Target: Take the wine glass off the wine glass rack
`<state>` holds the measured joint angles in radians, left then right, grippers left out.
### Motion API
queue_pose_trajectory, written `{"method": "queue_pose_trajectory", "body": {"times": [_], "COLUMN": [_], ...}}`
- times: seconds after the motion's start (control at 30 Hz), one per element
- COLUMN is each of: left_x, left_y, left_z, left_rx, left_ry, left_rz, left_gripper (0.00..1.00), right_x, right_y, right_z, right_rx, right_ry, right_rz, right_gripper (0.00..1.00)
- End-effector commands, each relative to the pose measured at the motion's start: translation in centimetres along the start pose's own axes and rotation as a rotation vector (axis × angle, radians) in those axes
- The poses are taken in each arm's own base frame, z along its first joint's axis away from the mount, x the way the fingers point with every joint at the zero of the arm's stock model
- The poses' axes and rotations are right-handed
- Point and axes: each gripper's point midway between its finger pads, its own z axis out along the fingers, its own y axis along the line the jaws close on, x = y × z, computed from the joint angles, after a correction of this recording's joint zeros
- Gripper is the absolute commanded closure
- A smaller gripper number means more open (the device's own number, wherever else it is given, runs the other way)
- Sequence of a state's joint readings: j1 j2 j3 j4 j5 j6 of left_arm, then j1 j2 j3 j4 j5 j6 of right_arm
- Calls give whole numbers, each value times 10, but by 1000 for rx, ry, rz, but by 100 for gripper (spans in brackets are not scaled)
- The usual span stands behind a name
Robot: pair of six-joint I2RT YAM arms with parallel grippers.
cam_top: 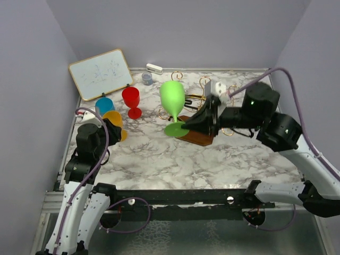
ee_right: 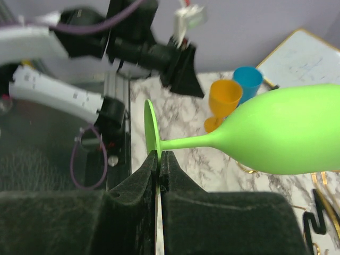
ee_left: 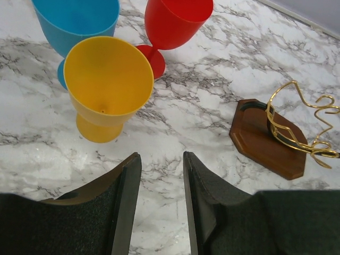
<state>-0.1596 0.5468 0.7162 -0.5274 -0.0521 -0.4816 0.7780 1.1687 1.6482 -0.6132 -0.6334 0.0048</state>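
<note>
The green wine glass [cam_top: 172, 98] is held in the air on its side with its bowl toward the back, just left of the wine glass rack's brown wooden base [cam_top: 201, 138]. My right gripper [cam_top: 184, 126] is shut on the rim of the glass's round foot [ee_right: 150, 127]; in the right wrist view [ee_right: 160, 157] the stem and bowl [ee_right: 287, 135] stretch off to the right. The foot is clear of the table. The rack's gold wire arms [cam_top: 205, 84] rise behind my right gripper. My left gripper [ee_left: 162, 159] hangs open over bare marble, with the rack [ee_left: 265, 141] to its right.
A yellow glass [ee_left: 109, 79], a blue glass [ee_left: 79, 21] and a red glass [ee_left: 175, 21] stand upright at the left of the table. A whiteboard [cam_top: 100, 73] leans at the back left. A small grey cup [cam_top: 147, 78] and a white object [cam_top: 154, 68] sit by the back wall.
</note>
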Motion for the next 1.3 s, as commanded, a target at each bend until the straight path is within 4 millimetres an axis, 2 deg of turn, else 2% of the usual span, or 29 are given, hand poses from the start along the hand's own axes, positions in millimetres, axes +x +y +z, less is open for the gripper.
{"method": "queue_pose_trajectory", "body": {"times": [0.0,0.17,0.27,0.37,0.5,0.63,0.77,0.97,1.27], "left_x": [-29,-62,-71,-67,-37,-2,21,39,48], "left_y": [-32,-68,-79,-80,-88,-96,-93,-98,-94], "left_z": [-27,-67,-86,-101,-111,-118,-123,-126,-128], "left_rx": [93,214,239,229,288,373,393,461,461], "left_ry": [-17,-6,29,85,237,380,437,482,494], "left_rz": [-118,-172,-183,-189,-203,-219,-229,-267,-268], "left_gripper": [59,58,58,57,57,57,57,57,57], "right_x": [40,111,153,175,207,222,240,274,277], "right_y": [22,61,89,99,99,96,91,90,96], "right_z": [5,24,33,37,40,39,40,46,54], "right_rx": [44,-38,-82,-61,6,87,107,80,86], "right_ry": [70,221,278,258,283,245,260,322,281], "right_rz": [-298,-510,-671,-818,-1018,-1193,-1331,-1490,-1599], "right_gripper": [99,99,99,99,99,99,99,99,99]}}
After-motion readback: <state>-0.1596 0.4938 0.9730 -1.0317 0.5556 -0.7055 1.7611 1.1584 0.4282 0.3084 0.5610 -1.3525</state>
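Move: The green glass, held out level by its foot in the right fingers with the bowl forward, is level with the left hand front to back, about 27 cm to its right and 22 cm higher. From the left hand, the yellow glass stands about 11 cm ahead, 5 cm left, and the red glass some 21 cm ahead, 2 cm right. From the right hand, the left gripper is about 9 cm ahead, 30 cm left and 22 cm lower. Keeping its pinch on the green glass's foot, the right hand swoops some 30 cm down and about 8 cm back, drifting slightly left and swinging the bowl from forward to up by nearly 90 degrees. The left hand, fingers still part-open, arcs up and then down while travelling about 12 cm back and 9 cm right to the bowl, rolling left side down and turning clockwise. ##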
